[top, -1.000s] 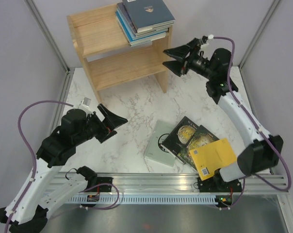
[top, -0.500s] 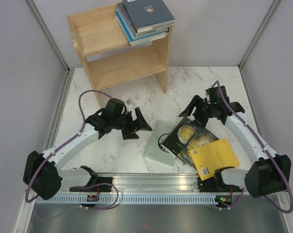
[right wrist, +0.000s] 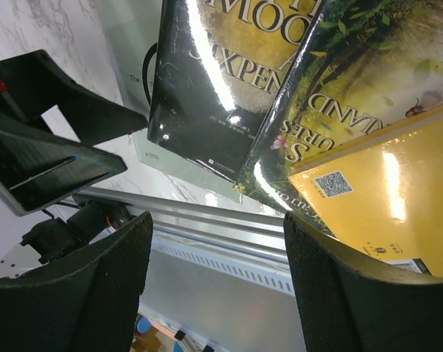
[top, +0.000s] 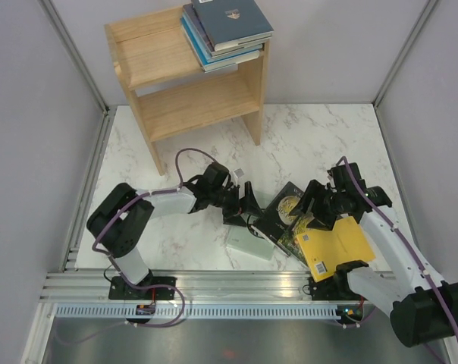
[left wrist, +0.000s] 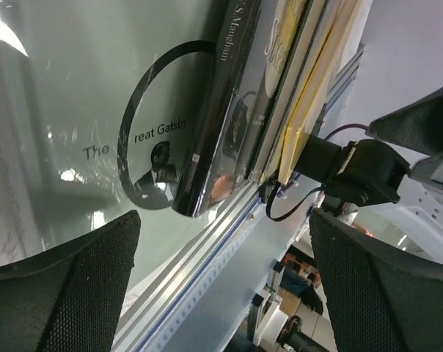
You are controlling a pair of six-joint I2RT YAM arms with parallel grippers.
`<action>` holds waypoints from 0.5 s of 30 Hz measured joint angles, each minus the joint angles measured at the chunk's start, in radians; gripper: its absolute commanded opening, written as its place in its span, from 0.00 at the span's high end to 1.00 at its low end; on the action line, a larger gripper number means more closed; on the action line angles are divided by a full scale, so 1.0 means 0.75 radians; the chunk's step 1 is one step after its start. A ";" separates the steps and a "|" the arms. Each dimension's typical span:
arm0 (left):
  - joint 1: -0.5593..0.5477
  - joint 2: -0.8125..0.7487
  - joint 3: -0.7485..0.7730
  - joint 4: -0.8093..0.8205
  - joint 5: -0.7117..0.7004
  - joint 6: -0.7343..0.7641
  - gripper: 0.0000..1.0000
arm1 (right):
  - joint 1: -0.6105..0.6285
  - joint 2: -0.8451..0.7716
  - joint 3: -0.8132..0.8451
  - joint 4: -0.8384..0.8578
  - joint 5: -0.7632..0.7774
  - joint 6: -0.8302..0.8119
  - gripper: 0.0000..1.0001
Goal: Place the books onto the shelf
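The wooden shelf (top: 149,57) stands at the back with a stack of books (top: 227,29) on its top right. Four books lie overlapped on the marble near the front: a pale "The Great Gatsby" (top: 248,235) (left wrist: 75,103), a black and gold one (top: 284,211) (right wrist: 221,81), a dark green one (right wrist: 353,95) and a yellow one (top: 335,246) (right wrist: 386,198). My left gripper (top: 243,206) (left wrist: 221,290) hangs open over the pale book's far edge. Across from it, my right gripper (top: 311,206) (right wrist: 218,293) is open over the black and dark green books. Neither holds anything.
An aluminium rail (top: 236,284) runs along the table's front edge, just beyond the books. Grey walls with metal posts close in the left, right and back. The shelf's lower tier (top: 199,102) holds nothing. The two grippers face each other closely across the books.
Both arms came down to the books on the table: the left gripper swung right to the pale book, the right gripper dropped from beside the shelf to the black one.
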 measured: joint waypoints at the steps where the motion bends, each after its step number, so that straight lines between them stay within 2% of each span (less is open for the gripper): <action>1: -0.013 0.031 0.005 0.019 0.008 -0.001 0.03 | 0.000 -0.014 -0.006 -0.007 0.001 0.000 0.24; 7: -0.086 0.184 0.076 0.132 0.070 -0.008 0.07 | 0.000 -0.090 -0.014 -0.076 0.010 -0.001 0.24; 9: -0.102 0.224 0.096 0.174 0.090 -0.017 0.15 | 0.000 -0.108 -0.014 -0.094 0.012 -0.001 0.24; 10: -0.106 0.238 0.100 0.189 0.098 -0.025 0.25 | 0.000 -0.116 -0.014 -0.104 0.015 -0.001 0.24; 15: -0.116 0.321 0.104 0.271 0.141 -0.078 0.51 | 0.000 -0.139 -0.031 -0.137 0.029 -0.002 0.24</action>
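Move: The black book that my left hand goes for lies with its middle about 10 cm to the right, level fore and aft and some 4 cm lower; its spine faces me. The grey-green Gatsby book lies partly under it, about 2 cm back, neither left nor right, and 6 cm down. The garden book is roughly 17 cm right and 3 cm back. From my open right hand, the black book's middle is about 6 cm left, 1 cm back and 9 cm below. I slide my left hand about 5 cm to the right while sinking some 3 cm and easing slightly back, bringing the fingers either side of the black book's spine near its closer corner, one towards the Gatsby cover. The wrist turns roughly 10 degrees, mostly clockwise, and the wide-open fingers close to about half. My right hand, keeping its opening, draws back nearly 3 cm over the books. ##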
